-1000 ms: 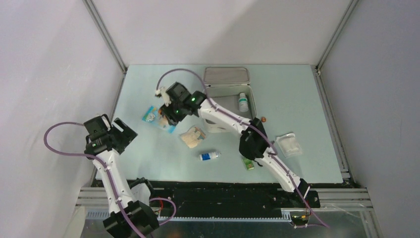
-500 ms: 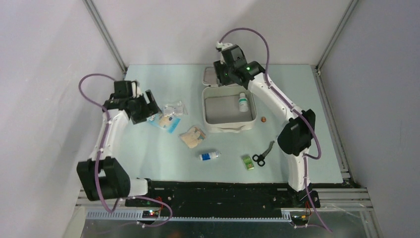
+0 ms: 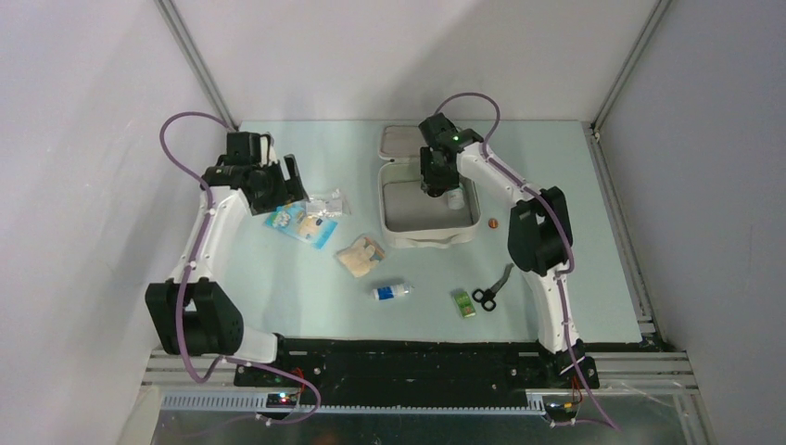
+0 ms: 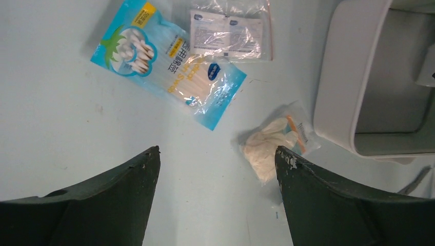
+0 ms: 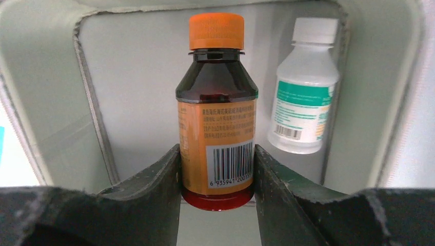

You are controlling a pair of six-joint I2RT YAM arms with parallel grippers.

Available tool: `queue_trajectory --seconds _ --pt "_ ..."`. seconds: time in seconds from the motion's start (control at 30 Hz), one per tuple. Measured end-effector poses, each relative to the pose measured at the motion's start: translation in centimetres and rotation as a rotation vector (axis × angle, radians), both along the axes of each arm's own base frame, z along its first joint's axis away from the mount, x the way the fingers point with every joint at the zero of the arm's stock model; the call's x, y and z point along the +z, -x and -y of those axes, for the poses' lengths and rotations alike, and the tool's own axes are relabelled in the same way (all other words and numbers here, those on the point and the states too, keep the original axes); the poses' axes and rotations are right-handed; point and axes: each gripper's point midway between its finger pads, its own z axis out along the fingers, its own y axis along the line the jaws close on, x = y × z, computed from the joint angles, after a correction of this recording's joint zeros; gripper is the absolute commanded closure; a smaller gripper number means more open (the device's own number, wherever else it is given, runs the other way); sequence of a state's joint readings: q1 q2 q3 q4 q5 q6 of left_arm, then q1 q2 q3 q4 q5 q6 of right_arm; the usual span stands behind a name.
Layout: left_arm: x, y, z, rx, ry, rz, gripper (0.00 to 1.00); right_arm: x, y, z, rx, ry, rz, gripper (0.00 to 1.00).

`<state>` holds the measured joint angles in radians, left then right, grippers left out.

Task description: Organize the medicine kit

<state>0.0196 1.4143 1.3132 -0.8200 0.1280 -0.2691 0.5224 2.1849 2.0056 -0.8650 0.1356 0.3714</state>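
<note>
The medicine kit (image 3: 385, 211) lies open at the far middle of the table, a white case with grey lining and its lid (image 3: 397, 141) folded back. My right gripper (image 3: 436, 182) hangs over its inside, shut on a brown bottle (image 5: 217, 118) with an orange cap and label; the fingers (image 5: 159, 177) press both sides near its base. A white bottle (image 5: 303, 102) with a green label lies in the kit's right corner. My left gripper (image 4: 217, 154) stands open above bare table, just left of a bagged pair of gloves.
A blue cotton-swab packet (image 4: 169, 61) and a clear sachet bag (image 4: 228, 33) lie left of the kit (image 4: 338, 87). In front of it are a small white bottle (image 3: 392, 291), a green box (image 3: 463, 303) and scissors (image 3: 491, 289). Walls enclose the table.
My right gripper has come from the packets on the left, past the lid, down over the kit's inside. My left arm has swung from the near left out beside the packets.
</note>
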Motion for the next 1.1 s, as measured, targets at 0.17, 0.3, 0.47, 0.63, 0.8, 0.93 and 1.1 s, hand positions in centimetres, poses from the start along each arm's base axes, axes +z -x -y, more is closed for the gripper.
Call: queue_trajectory --seconds 0.17,0.3,0.47,0.63,0.8,0.93,1.1 --pt "-1.1 0.2 -0.6 -0.003 -0.037 -0.041 0.12 -2.8 0.7 -0.4 -0.04 -0.013 -0.074 0.73" --pt "-1.0 0.3 -0.9 -0.003 -0.054 -0.041 0.11 -5.4 1.0 -0.4 -0.056 0.013 -0.119 0.71" --pt "-0.8 0.2 -0.8 -0.007 -0.054 -0.037 0.11 -7.1 1.1 -0.3 -0.064 0.058 -0.136 0.65" --pt "-0.4 0.3 -0.6 -0.01 -0.05 -0.023 0.1 -7.0 0.8 -0.1 -0.077 0.096 -0.109 0.62" --pt "-0.1 0.1 -0.5 -0.013 -0.047 -0.008 0.1 -7.1 0.3 0.8 -0.099 0.14 -0.085 0.57" --pt "-0.1 0.1 0.5 -0.042 -0.041 -0.004 0.1 -7.1 -0.5 1.8 -0.127 0.174 -0.063 0.55" --pt "0.0 0.2 1.4 -0.07 -0.033 -0.002 0.1 -6.9 -1.1 2.4 -0.145 0.184 -0.046 0.53"
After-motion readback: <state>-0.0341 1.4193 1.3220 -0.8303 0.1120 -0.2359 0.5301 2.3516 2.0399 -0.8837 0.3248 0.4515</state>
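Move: My right hand already holds the orange-capped bottle inside the medicine kit's outline; I take it to the kit floor beside the white bottle. That bottle lies about 6 cm to my right, level with me and some 8 cm below. The kit's middle is roughly 2 cm back, dead in line sideways, with its open lid about 11 cm ahead and 2 cm left. From my left hand the white bottle is some 33 cm right and 10 cm ahead. I lower the orange-capped bottle about 7 cm down into the kit with my right hand. Then, staying low, I carry it some 3 cm to the right and 2 cm forward until it lies close alongside the white bottle, tilting my fingertips rightward and turning clockwise about 10 degrees. My fingers keep their pinch throughout. ##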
